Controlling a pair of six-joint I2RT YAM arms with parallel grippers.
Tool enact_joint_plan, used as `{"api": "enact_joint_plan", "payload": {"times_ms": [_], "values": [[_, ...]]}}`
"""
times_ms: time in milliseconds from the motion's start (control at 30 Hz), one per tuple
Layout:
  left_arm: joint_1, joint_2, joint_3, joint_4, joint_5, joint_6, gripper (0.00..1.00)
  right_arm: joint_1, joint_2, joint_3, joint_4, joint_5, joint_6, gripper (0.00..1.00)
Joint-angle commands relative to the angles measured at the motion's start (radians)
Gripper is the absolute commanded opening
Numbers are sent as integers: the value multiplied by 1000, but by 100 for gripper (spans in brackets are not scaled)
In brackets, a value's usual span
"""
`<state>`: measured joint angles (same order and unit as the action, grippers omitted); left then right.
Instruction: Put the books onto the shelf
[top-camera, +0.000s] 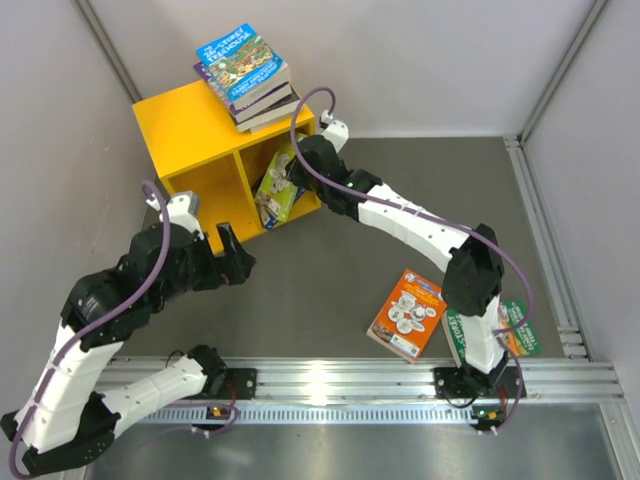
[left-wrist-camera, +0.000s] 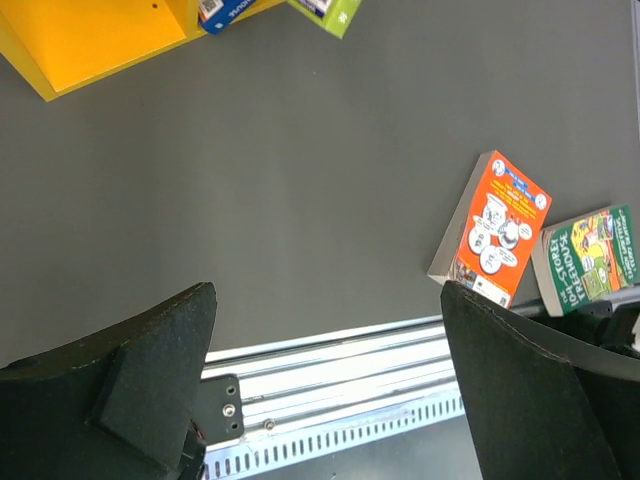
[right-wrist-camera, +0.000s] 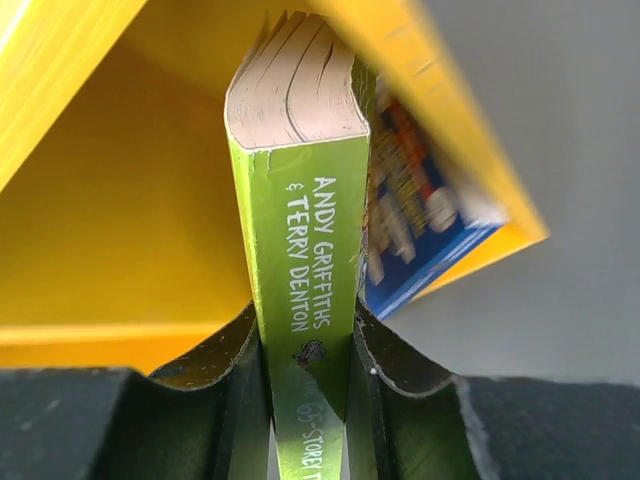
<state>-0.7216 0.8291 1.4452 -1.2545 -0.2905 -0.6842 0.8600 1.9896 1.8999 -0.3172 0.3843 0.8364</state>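
Observation:
The yellow shelf (top-camera: 190, 130) stands at the back left with a stack of books (top-camera: 245, 75) on its top. My right gripper (top-camera: 300, 162) reaches into the right compartment, shut on the spine of a lime book (right-wrist-camera: 305, 250) that stands upright. A blue-covered book (right-wrist-camera: 420, 220) leans just to that book's right inside the same compartment. An orange book (top-camera: 405, 313) lies flat on the table, and a green book (top-camera: 520, 330) lies beside the right arm's base. My left gripper (top-camera: 228, 255) hovers in front of the shelf, open and empty (left-wrist-camera: 325, 300).
An aluminium rail (top-camera: 330, 378) runs along the near edge by the arm bases. Grey walls close in the table at the back and the sides. The shelf's left compartment (top-camera: 205, 200) looks yellow inside.

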Motion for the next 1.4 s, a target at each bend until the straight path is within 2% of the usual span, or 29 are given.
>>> {"api": "enact_joint_plan", "payload": {"times_ms": [0, 267, 667, 800, 1133, 1200, 1233, 1267, 1367], "values": [[1, -21, -14, -29, 43, 37, 99, 22, -5, 65, 170, 211, 0, 0], [-1, -65, -62, -43, 54, 49, 99, 42, 47, -52, 461, 344, 20, 0], [-1, -104, -55, -114, 40, 52, 99, 94, 297, 108, 520, 619, -10, 0], [-1, -131, -74, -125, 39, 32, 99, 97, 363, 134, 524, 656, 9, 0], [-1, -189, -109, -160, 22, -29, 99, 122, 406, 82, 552, 705, 29, 0], [-1, -199, -121, -161, 24, -35, 99, 125, 420, 79, 549, 688, 44, 8], [1, -202, -126, -164, 24, -40, 99, 125, 423, 74, 547, 677, 64, 16], [1, -206, -132, -164, 24, -43, 99, 123, 422, 68, 543, 664, 78, 34], [1, -209, -134, -166, 17, -46, 99, 125, 410, 36, 506, 616, 136, 67]]}}
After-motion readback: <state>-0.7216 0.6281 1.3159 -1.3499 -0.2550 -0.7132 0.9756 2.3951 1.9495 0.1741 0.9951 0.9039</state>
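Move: The right hand already holds the green book by its spine at the mouth of the shelf's right compartment. The middle of that compartment lies about 8 cm ahead of it, 7 cm to its left and 13 cm lower. Inside, the blue book is some 7 cm ahead, 3 cm left and 14 cm down; the divider is roughly 5 cm ahead, 14 cm left and 12 cm lower. From the left hand the compartment is about 34 cm ahead, 7 cm right and 18 cm below. Keeping its pinch on the green book's spine, the right hand lowers it about 10 cm into the right compartment while reaching some 5 cm forward and a little left. The wrist swings about 25 degrees clockwise and tips up towards level; near the end the fingers open around the spine. The empty, open left hand draws back, left and down a few centimetres, away from the shelf. ##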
